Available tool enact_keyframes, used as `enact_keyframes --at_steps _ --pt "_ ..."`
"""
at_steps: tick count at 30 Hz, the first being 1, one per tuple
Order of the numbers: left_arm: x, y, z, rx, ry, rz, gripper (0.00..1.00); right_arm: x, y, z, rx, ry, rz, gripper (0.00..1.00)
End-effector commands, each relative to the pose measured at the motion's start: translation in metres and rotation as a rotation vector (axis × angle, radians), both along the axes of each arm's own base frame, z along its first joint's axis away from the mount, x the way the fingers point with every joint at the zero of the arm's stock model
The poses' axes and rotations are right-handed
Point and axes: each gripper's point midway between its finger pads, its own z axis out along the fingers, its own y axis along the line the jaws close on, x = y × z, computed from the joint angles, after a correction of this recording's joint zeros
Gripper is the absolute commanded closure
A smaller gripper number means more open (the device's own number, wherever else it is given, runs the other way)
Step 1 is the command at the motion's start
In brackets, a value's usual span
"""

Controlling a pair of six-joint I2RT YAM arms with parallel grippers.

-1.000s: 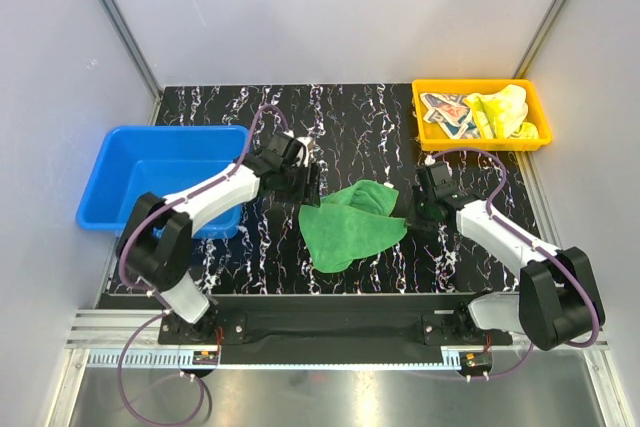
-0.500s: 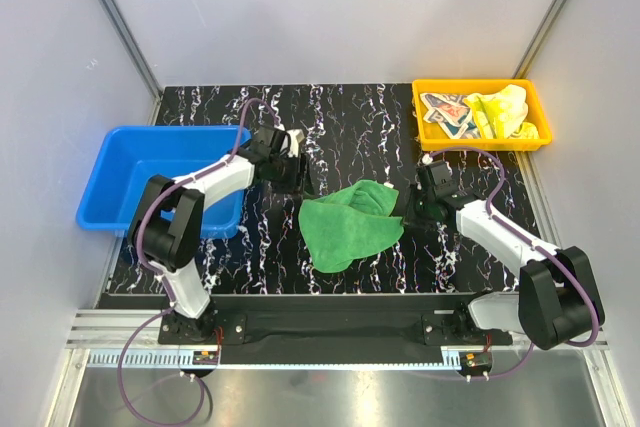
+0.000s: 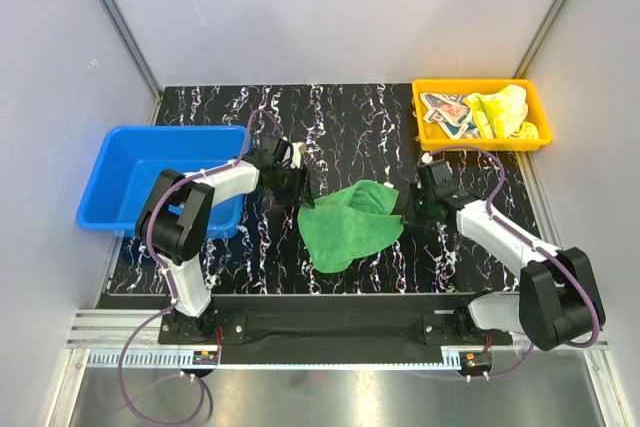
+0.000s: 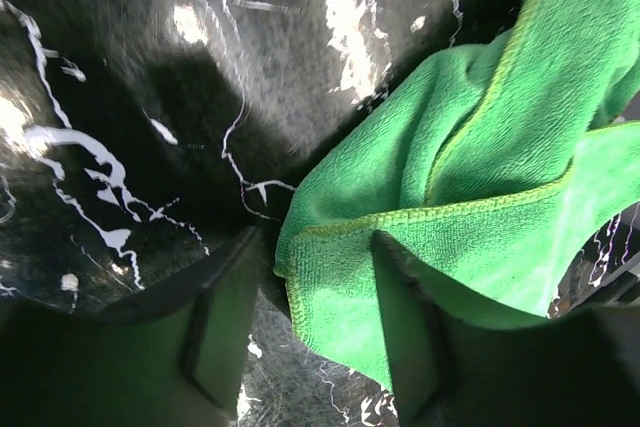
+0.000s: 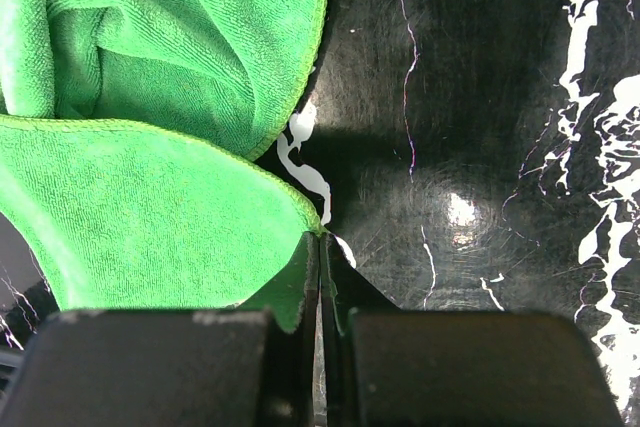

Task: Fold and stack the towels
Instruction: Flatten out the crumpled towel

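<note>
A plain green towel (image 3: 348,225) lies rumpled and half folded on the black marbled table (image 3: 340,122). My right gripper (image 5: 321,247) is shut on its right corner, low at the cloth's right edge (image 3: 408,209). My left gripper (image 4: 312,322) is open at the towel's left corner (image 3: 303,185). That green corner (image 4: 330,277) lies between the fingers, and the right finger (image 4: 410,332) rests over the cloth. Two more towels sit in the orange bin: a pale yellow one (image 3: 500,110) and a cream printed one (image 3: 446,110).
A blue bin (image 3: 125,162) stands at the left table edge, close behind my left arm's elbow. The orange bin (image 3: 482,141) sits at the back right corner. Grey walls enclose the table on the left, back and right.
My left arm's elbow has swung back toward the blue bin while its gripper came down to the towel's left corner. The right arm and its grip have not moved.
</note>
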Motion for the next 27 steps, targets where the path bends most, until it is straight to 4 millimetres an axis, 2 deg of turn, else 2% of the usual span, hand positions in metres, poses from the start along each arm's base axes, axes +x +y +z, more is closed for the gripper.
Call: enact_keyframes --at_steps 1,3,5,7,14,15,17,20,21,27 --pt "0.006 -0.006 0.006 -0.046 -0.039 0.002 0.51 0.008 0.005 0.015 0.021 -0.059 0.025 1.0" --pt "0.007 -0.007 0.009 -0.052 -0.045 0.001 0.57 0.007 0.004 0.015 0.02 -0.058 0.025 1.0" --pt "0.008 -0.008 0.014 -0.064 -0.056 0.0 0.71 0.007 0.004 0.016 0.024 -0.061 0.019 1.0" --pt "0.007 -0.011 0.019 -0.079 -0.058 -0.012 0.75 0.007 0.005 0.015 0.023 -0.06 0.022 1.0" --pt "0.007 -0.01 0.025 -0.079 -0.067 -0.007 0.74 0.006 0.005 0.014 0.023 -0.055 0.022 1.0" --pt "0.008 -0.011 0.024 -0.076 -0.063 -0.005 0.71 0.008 0.004 0.015 0.022 -0.058 0.021 1.0" --pt "0.008 -0.01 0.023 -0.07 -0.06 -0.004 0.57 0.007 0.005 0.015 0.024 -0.055 0.022 1.0" --pt "0.011 -0.009 0.022 -0.061 -0.067 0.005 0.59 0.007 0.006 0.015 0.026 -0.055 0.024 1.0" --pt "0.012 -0.009 0.022 -0.061 -0.071 0.008 0.64 0.007 0.005 0.016 0.025 -0.056 0.023 1.0" --pt "0.015 -0.011 0.022 -0.067 -0.065 0.011 0.74 0.008 0.005 0.015 0.026 -0.051 0.023 1.0"
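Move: The green towel's left corner already lies between the left hand's open fingers, about 1 cm below the hand point. The towel's main spread lies some 9 cm right and 6 cm back, its folded-over bunch about 11 cm right and 1 cm ahead; the blue bin's middle is roughly 29 cm left and 6 cm ahead. From the right hand, which already holds the opposite corner, the left corner is about 19 cm left and 4 cm ahead. The green towel's left corner is what the left fingers shut on: from about half open they close until the hemmed edge sits between the tips, briefly ease wider, then close again. The left hand otherwise stays put low over the table, drifting under half a centimetre with its slant unchanged. The right hand holds still, shut on the towel's right corner. ##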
